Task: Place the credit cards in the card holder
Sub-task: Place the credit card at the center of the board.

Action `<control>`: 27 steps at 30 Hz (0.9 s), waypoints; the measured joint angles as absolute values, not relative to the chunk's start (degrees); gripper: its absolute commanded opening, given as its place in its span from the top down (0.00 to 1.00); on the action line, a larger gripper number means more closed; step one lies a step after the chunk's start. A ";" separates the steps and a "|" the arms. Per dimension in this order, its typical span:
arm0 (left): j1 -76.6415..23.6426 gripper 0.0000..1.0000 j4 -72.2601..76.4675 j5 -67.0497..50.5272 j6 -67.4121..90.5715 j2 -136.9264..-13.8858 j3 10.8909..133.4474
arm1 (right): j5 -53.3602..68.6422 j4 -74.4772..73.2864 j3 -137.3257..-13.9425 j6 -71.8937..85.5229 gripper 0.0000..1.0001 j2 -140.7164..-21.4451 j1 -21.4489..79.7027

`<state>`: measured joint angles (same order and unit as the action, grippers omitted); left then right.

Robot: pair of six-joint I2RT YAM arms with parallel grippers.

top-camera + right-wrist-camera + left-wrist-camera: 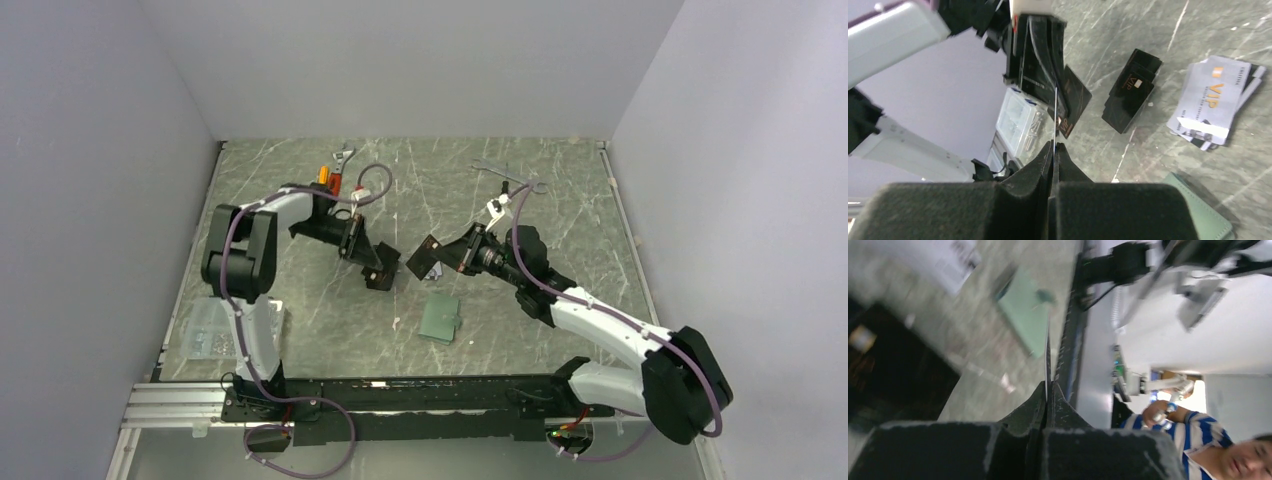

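My left gripper (362,250) (1049,385) is shut on a black credit card (1074,101) with gold print, seen edge-on (1048,352) in its own wrist view. Facing it, my right gripper (447,255) (1054,144) is shut on another dark credit card (425,258), whose thin edge (1055,115) rises from the closed fingertips. Both held cards hang above the table, close together. A stack of black cards (1133,92) and a fan of silver VIP cards (1213,97) lie on the table. The sage-green card holder (440,317) (1023,315) (1210,212) lies flat, nearer the arm bases.
A wrench lies at the back right, and a screwdriver with an orange handle (328,175) at the back left. A clear plastic box (205,330) (1018,117) sits by the left arm's base. Walls close in the green marbled table (560,330) on three sides.
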<state>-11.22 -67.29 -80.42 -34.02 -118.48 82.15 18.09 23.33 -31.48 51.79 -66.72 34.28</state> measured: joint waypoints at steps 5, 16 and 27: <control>-10.39 0.98 -45.98 -66.13 -14.79 -109.80 71.99 | 16.05 18.41 -31.44 49.98 1.00 -63.22 33.52; -12.93 0.89 -31.31 -52.60 -4.80 -112.42 72.12 | 14.55 13.91 -29.89 48.99 1.00 -60.93 32.69; -14.44 0.72 -31.22 -43.16 -3.09 -112.73 70.50 | 13.78 7.29 -27.77 48.10 1.00 -58.78 32.38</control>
<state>-14.44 -31.22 -43.16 -3.09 -112.73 70.50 13.78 7.29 -27.77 48.10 -58.78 32.38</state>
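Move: The left hand, holding a black card, has the black card stack about 4 cm ahead and some 13 cm below; the white cards lie 6 cm ahead and 10 cm right, the green card holder 7 cm back and 13 cm right. From the right hand, also with a black card, the holder lies about 5 cm back, neither left nor right, 18 cm lower; the white cards are 8 cm ahead, 3 cm left. Down about 10 cm goes the left hand, swinging some 5 cm forward early on, then sinking nearly straight onto the black stack while its right-pointing fingers tip down some 35 degrees and part around their card. The right hand, keeping its black card pinched, backs off to the right and sinks, about 5 cm, closer to the holder. ##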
